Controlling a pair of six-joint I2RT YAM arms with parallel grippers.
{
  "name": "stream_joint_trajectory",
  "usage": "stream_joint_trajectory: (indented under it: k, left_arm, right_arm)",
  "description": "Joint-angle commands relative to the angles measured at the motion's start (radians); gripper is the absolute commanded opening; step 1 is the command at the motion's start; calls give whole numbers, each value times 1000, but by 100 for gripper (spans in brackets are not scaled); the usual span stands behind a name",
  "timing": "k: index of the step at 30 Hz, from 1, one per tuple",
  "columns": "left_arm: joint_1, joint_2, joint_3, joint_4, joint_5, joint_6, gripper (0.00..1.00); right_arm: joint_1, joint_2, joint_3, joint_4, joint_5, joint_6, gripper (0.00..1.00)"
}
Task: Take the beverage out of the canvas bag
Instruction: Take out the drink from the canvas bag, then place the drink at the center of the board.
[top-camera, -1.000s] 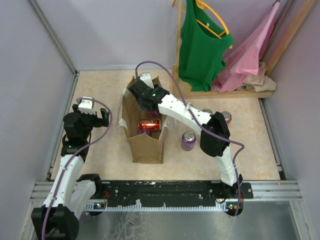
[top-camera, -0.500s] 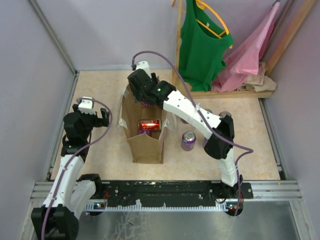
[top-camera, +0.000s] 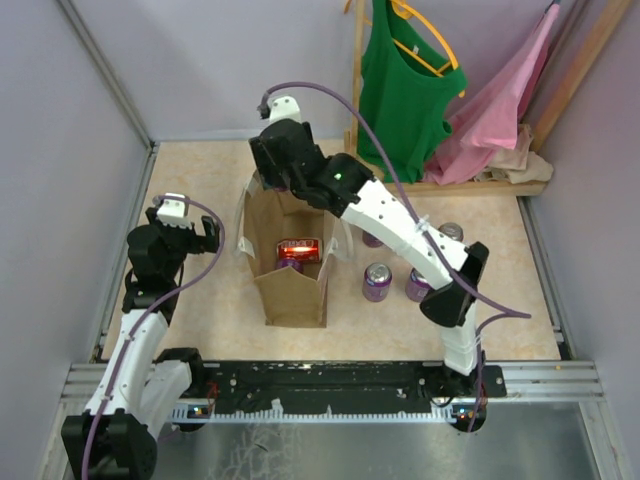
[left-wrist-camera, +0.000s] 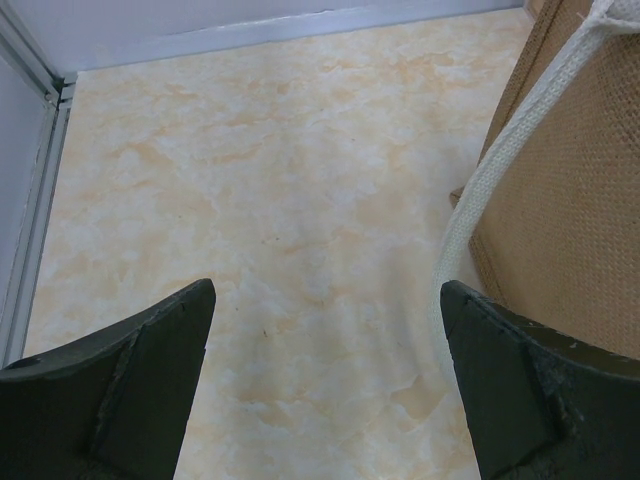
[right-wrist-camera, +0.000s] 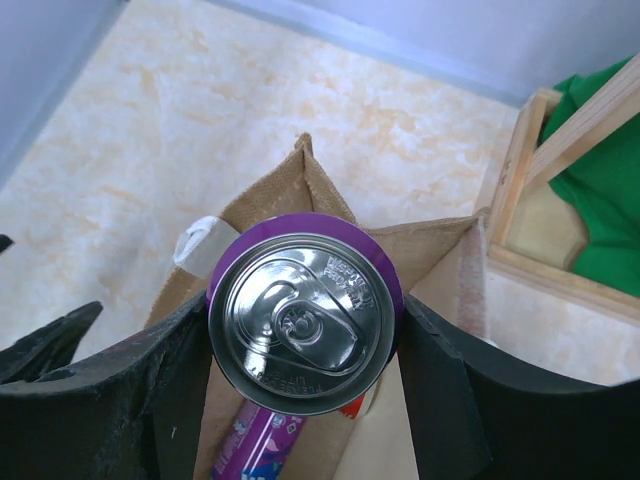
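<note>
The tan canvas bag (top-camera: 292, 285) stands open mid-table, with a red can (top-camera: 298, 250) inside it. My right gripper (top-camera: 278, 168) hovers over the bag's far end, shut on a purple beverage can (right-wrist-camera: 305, 320) that I see top-down, silver lid up, between the black fingers (right-wrist-camera: 445, 400). Below the held can, the bag (right-wrist-camera: 440, 260) gapes, with another purple can (right-wrist-camera: 262, 440) lying in it. My left gripper (top-camera: 182, 235) is open and holds nothing, left of the bag. In its wrist view the left gripper (left-wrist-camera: 325, 380) hangs over bare table, with the bag wall (left-wrist-camera: 585, 210) and a pale strap (left-wrist-camera: 485, 190) at right.
Several purple cans stand on the table right of the bag (top-camera: 377, 281), (top-camera: 418, 286), (top-camera: 452, 233). A wooden rack at the back right holds a green shirt (top-camera: 405, 90) and a pink cloth (top-camera: 500, 110). Walls close in left, back and right.
My right gripper has risen out of the bag with the purple can and shifted toward the far end. The left arm has not moved.
</note>
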Motion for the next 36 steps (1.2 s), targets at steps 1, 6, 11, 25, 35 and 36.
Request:
stream_joint_trajectory:
  k: [1,6,11,25,35,36]
  left_arm:
    - [-9,-14,-2,49,21,-15,100]
    - [-14,-19,2,47,22,-9,100]
    - [-21,-20,3,41,27,-14,100]
    - [-62,-11,9,35,49,-33,100]
    - [-74,-30,13,18,68,-15,100]
    - [-74,-31,14,17,66,-15,100]
  right_arm:
    - [12,-188,23,162,99,-52,0]
    - [15,-315,-93,226,255,-102,0]
    - [15,-471,-244,304,417,-145,0]
    - [3,-641,-516,-60,556,182,0]
    - [-81,-702,-856,45,301,334,0]
    - [-83,-698,-879,70,279,331,0]
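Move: Over the far part of the bag, the right hand already holds a purple can. The open table between the two rows of standing cans lies about 22 cm to its right, 7 cm back and 28 cm lower. The far purple can stands about 23 cm right and 1 cm ahead, the near purple can 23 cm right and 15 cm back, and the bag's middle 4 cm right and 8 cm back. From the left hand that open spot is some 43 cm right, 4 cm back and 15 cm below. Carrying the pinched purple can, the right hand arcs about 22 cm right, off the bag and towards the standing cans. It first climbs some 12 cm, then sinks about 19, easing back 7 cm and turning nearly 30 degrees clockwise, its grip kept. The left hand, wide open, drifts 3 cm right towards the bag. ##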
